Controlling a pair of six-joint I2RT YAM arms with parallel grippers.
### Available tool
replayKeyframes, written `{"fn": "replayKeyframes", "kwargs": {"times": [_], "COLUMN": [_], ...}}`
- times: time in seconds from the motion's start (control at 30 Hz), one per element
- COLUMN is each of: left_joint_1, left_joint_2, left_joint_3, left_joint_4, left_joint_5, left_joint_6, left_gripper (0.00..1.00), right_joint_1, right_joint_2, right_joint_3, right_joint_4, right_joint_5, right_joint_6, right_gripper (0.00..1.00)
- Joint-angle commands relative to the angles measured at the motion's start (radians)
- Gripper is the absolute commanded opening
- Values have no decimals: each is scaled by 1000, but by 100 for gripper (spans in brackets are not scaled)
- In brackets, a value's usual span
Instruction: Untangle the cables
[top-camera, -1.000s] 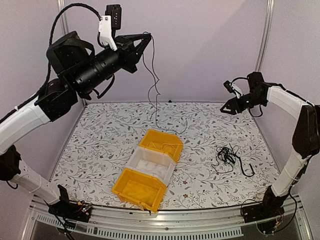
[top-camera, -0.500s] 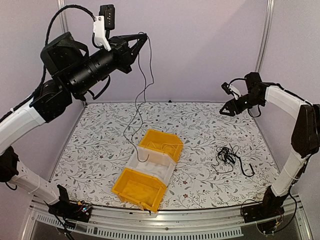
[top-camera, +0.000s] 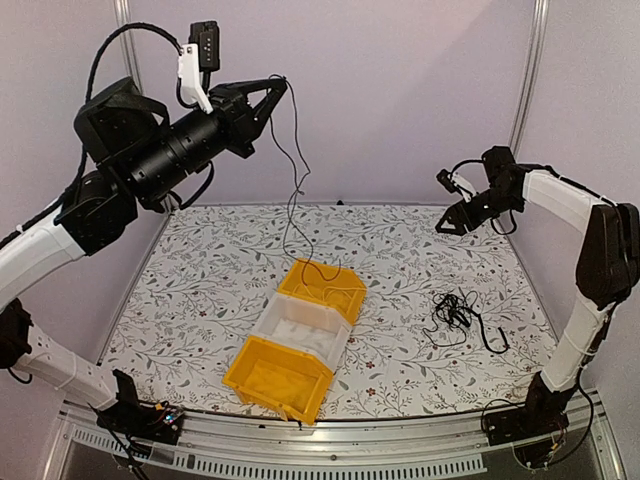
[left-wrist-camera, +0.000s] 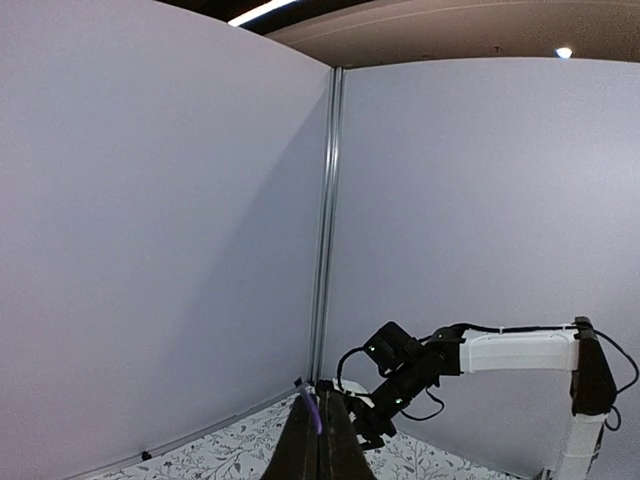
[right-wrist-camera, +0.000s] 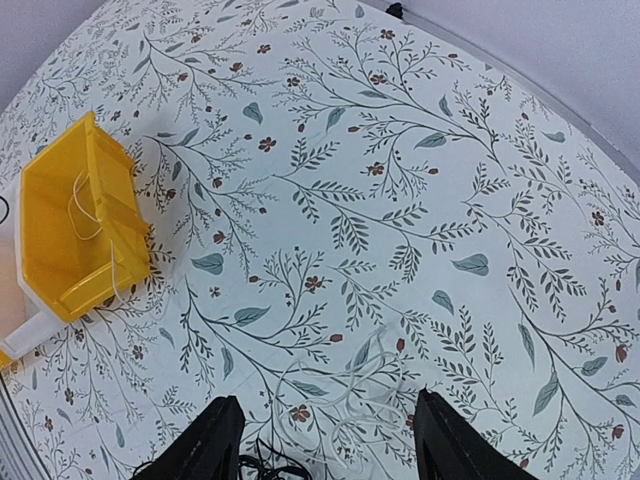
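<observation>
High at the upper left, my left gripper (top-camera: 283, 82) is shut on a thin black cable (top-camera: 299, 172). That cable hangs down, and its lower end loops at the far yellow bin (top-camera: 340, 272). In the left wrist view the fingers (left-wrist-camera: 305, 450) are pressed together with a short bit of cable at their tips. A tangle of black cables (top-camera: 458, 312) lies on the table at the right. My right gripper (top-camera: 447, 218) hovers open above the table, well clear of the tangle. In the right wrist view, pale cables (right-wrist-camera: 370, 390) and black cables (right-wrist-camera: 260, 465) lie below it.
Three bins stand in a diagonal row mid-table: the far yellow one, a clear white one (top-camera: 268, 318) and a near yellow one (top-camera: 270, 392). In the right wrist view the yellow bin (right-wrist-camera: 50, 260) holds a pale cable (right-wrist-camera: 75, 205). Walls close the back and sides.
My left arm has shifted leftwards with the black cable, which swung left and back; its lower end now hangs at the far yellow bin. The right gripper has edged slightly left.
</observation>
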Motion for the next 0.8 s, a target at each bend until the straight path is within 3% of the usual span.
{"fn": "replayKeyframes", "kwargs": {"times": [0.0,0.77], "left_joint_1": [15,55], "left_joint_2": [22,-19], "left_joint_3": [3,-269], "left_joint_4": [29,103], "left_joint_5": [26,60], "left_joint_6": [-21,-153], "left_gripper": [0,0], "right_joint_1": [5,14], "right_joint_2": [11,5], "right_joint_3": [16,-56], "right_joint_4": [-12,5], "right_joint_5": [12,12], "right_joint_6": [-13,-7], "right_gripper": [62,62]}}
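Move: High up, the left hand already holds the dark cable; the clear bin is about 4 cm ahead of it, 1 cm left and some 52 cm below. At the same depth, the far yellow bin is about 14 cm ahead and 3 cm right, the near yellow bin 10 cm back and 5 cm left. From the right hand the clear bin is some 36 cm left, 16 cm back and 16 cm below. Still pinching the dark cable, the left hand sinks some 10 cm towards the clear bin, tipping down slightly. ##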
